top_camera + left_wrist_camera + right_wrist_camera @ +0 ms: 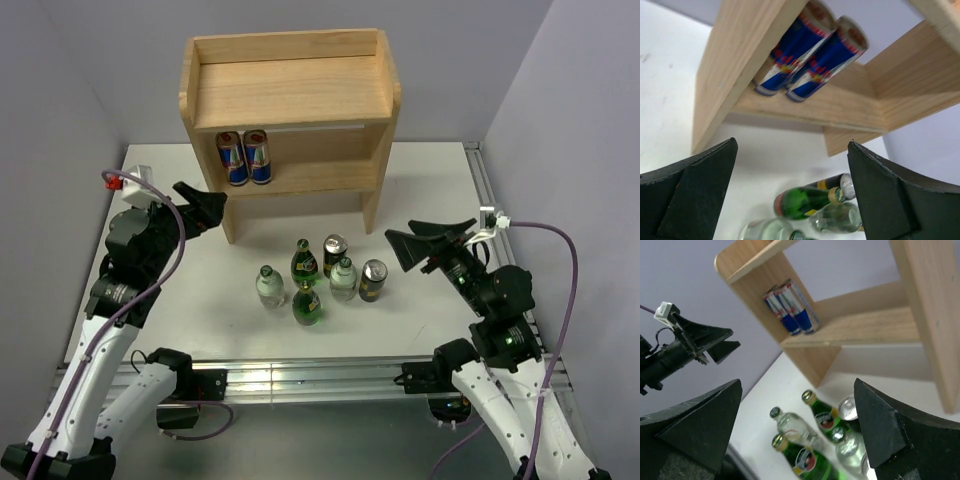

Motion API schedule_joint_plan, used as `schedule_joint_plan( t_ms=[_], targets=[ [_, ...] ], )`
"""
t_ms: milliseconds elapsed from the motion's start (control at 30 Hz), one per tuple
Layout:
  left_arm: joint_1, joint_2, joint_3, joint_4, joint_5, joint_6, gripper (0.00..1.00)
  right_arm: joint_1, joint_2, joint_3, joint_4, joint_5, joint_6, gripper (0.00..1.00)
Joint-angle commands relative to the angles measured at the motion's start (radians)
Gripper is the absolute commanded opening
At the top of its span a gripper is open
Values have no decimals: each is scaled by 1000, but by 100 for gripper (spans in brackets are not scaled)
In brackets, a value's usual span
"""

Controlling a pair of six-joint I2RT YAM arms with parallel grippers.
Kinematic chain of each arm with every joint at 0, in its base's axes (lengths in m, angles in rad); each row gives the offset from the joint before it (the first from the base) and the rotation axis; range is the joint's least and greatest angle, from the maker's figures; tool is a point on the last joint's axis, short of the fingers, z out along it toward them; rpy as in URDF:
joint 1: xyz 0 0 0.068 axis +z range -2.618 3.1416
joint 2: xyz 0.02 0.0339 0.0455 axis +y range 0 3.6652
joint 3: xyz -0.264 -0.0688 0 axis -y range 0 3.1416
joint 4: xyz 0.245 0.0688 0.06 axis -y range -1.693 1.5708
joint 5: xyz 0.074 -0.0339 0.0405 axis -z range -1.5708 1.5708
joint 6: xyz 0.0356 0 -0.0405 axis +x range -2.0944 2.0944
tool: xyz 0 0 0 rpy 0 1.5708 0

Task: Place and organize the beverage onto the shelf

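The light wood shelf (290, 95) stands at the back of the table, its top board bare. Two blue cans (245, 157) stand side by side at the left of its lower board; they also show in the left wrist view (810, 55) and the right wrist view (790, 308). In front of it on the table is a cluster: two green bottles (305, 262) (308, 304), two clear bottles (268, 288) (343, 279) and two dark cans (334, 250) (373, 281). My left gripper (205, 210) is open and empty by the shelf's left panel. My right gripper (425, 245) is open and empty, right of the cluster.
The white table (430, 180) is walled by grey panels at the back and sides. A metal rail (300, 375) runs along the near edge between the arm bases. The shelf's right foot (372, 210) stands behind the cluster.
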Motion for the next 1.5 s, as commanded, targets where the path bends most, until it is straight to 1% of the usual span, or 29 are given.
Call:
schedule_joint_plan(
  t_ms=[0, 33, 67, 100, 133, 167, 233, 267, 300, 367, 400, 433, 500, 667, 800, 867, 933, 967, 1033, 1067, 1100, 1167, 1200, 1300, 1333, 1400, 1433, 1467],
  targets=[
    [-12, -47, 17, -155, -86, 54, 99, 22, -76, -78, -61, 20, 115, 100],
    [-12, -59, 16, -162, -93, 60, 99, 20, -131, -110, -43, 17, 135, 100],
    [-12, -79, 14, -187, -100, 74, 99, 20, -160, -183, -23, -1, 165, 100],
    [-12, -88, 16, -196, -109, 80, 99, 20, -189, -219, 1, -30, 232, 100],
    [-12, -96, 17, -207, -119, 87, 99, 20, -244, -253, 38, -38, 262, 100],
    [-12, -108, 16, -225, -126, 98, 99, 20, -271, -332, 73, -54, 315, 100],
    [-12, -128, 7, -233, -141, 130, 99, 20, -326, -394, 81, -52, 331, 100],
    [-12, -136, -9, -233, -143, 140, 99, 20, -340, -394, 52, -36, 321, 98],
    [-12, -142, -16, -233, -147, 147, 99, 22, -354, -385, -62, 6, 313, 98],
    [-12, -163, -42, -224, -152, 157, 99, 20, -361, -339, -176, 62, 252, 99],
    [-12, -169, -50, -216, -150, 157, 99, 20, -369, -324, -287, 92, 235, 100],
    [-12, -179, -55, -207, -141, 155, 99, 20, -369, -296, -342, 176, 222, 100],
    [-12, -182, -70, -180, -133, 157, 99, 20, -369, -282, -444, 224, 204, 100],
    [-12, -179, -72, -184, -164, 154, 99, 20, -334, -281, -572, 232, 233, 100],
    [-11, -188, -78, -179, -161, 157, 99, 20, -317, -256, -633, 271, 221, 100],
    [-12, -189, -78, -178, -159, 160, 99, 25, -270, -247, -646, 281, 235, 100],
    [-12, -188, -81, -173, -162, 163, 99, 29, -173, -239, -629, 287, 231, 100],
    [-12, -188, -78, -173, -164, 161, 99, 36, -109, -230, -635, 316, 239, 100],
    [-11, -189, -81, -173, -170, 163, 99, 80, -66, -218, -637, 382, 257, 100],
    [-11, -191, -81, -172, -172, 163, 99, 104, -44, -212, -640, 411, 297, 100],
    [-11, -193, -82, -170, -170, 163, 99, 177, -35, -194, -632, 472, 313, 100],
    [-11, -191, -86, -167, -170, 163, 99, 267, -4, -166, -637, 536, 357, 100],
    [-11, -189, -86, -167, -170, 163, 99, 357, 11, -129, -665, 621, 374, 100],
    [-11, -188, -81, -172, -176, 164, 99, 485, 60, -85, -721, 734, 440, 100],
    [-9, -189, -84, -169, -173, 164, 99, 561, 71, -84, -718, 776, 467, 100],
    [-9, -194, -86, -164, -172, 164, 99, 630, 112, -100, -690, 801, 494, 100],
    [-9, -196, -86, -164, -170, 167, 99, 690, 135, -106, -678, 827, 515, 100],
    [-9, -196, -87, -163, -172, 167, 99, 716, 195, -113, -657, 840, 529, 100]
  ],
)
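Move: The front-right black can stands roughly 30 cm below the open right hand, some 5 cm to its left and about level with it fore and aft. A clear bottle stands about 6 cm left of that can, level with it; the back black can is about 9 cm left of it and 6 cm farther out. From the left hand, the same front-right can lies about 34 cm right, 9 cm back and 27 cm below. The right hand sinks some 25 cm towards the front-right can, easing back a little and swinging about 4 cm right on the way while its fingers tip down by roughly 50 degrees, then curls left again and rises slightly, ending open near that can on its right and near side, with no touch to be seen. Meanwhile the empty left hand, also wide open, draws back from the shelf, to the left and down by about 4 cm each way, then stays nearly still. ##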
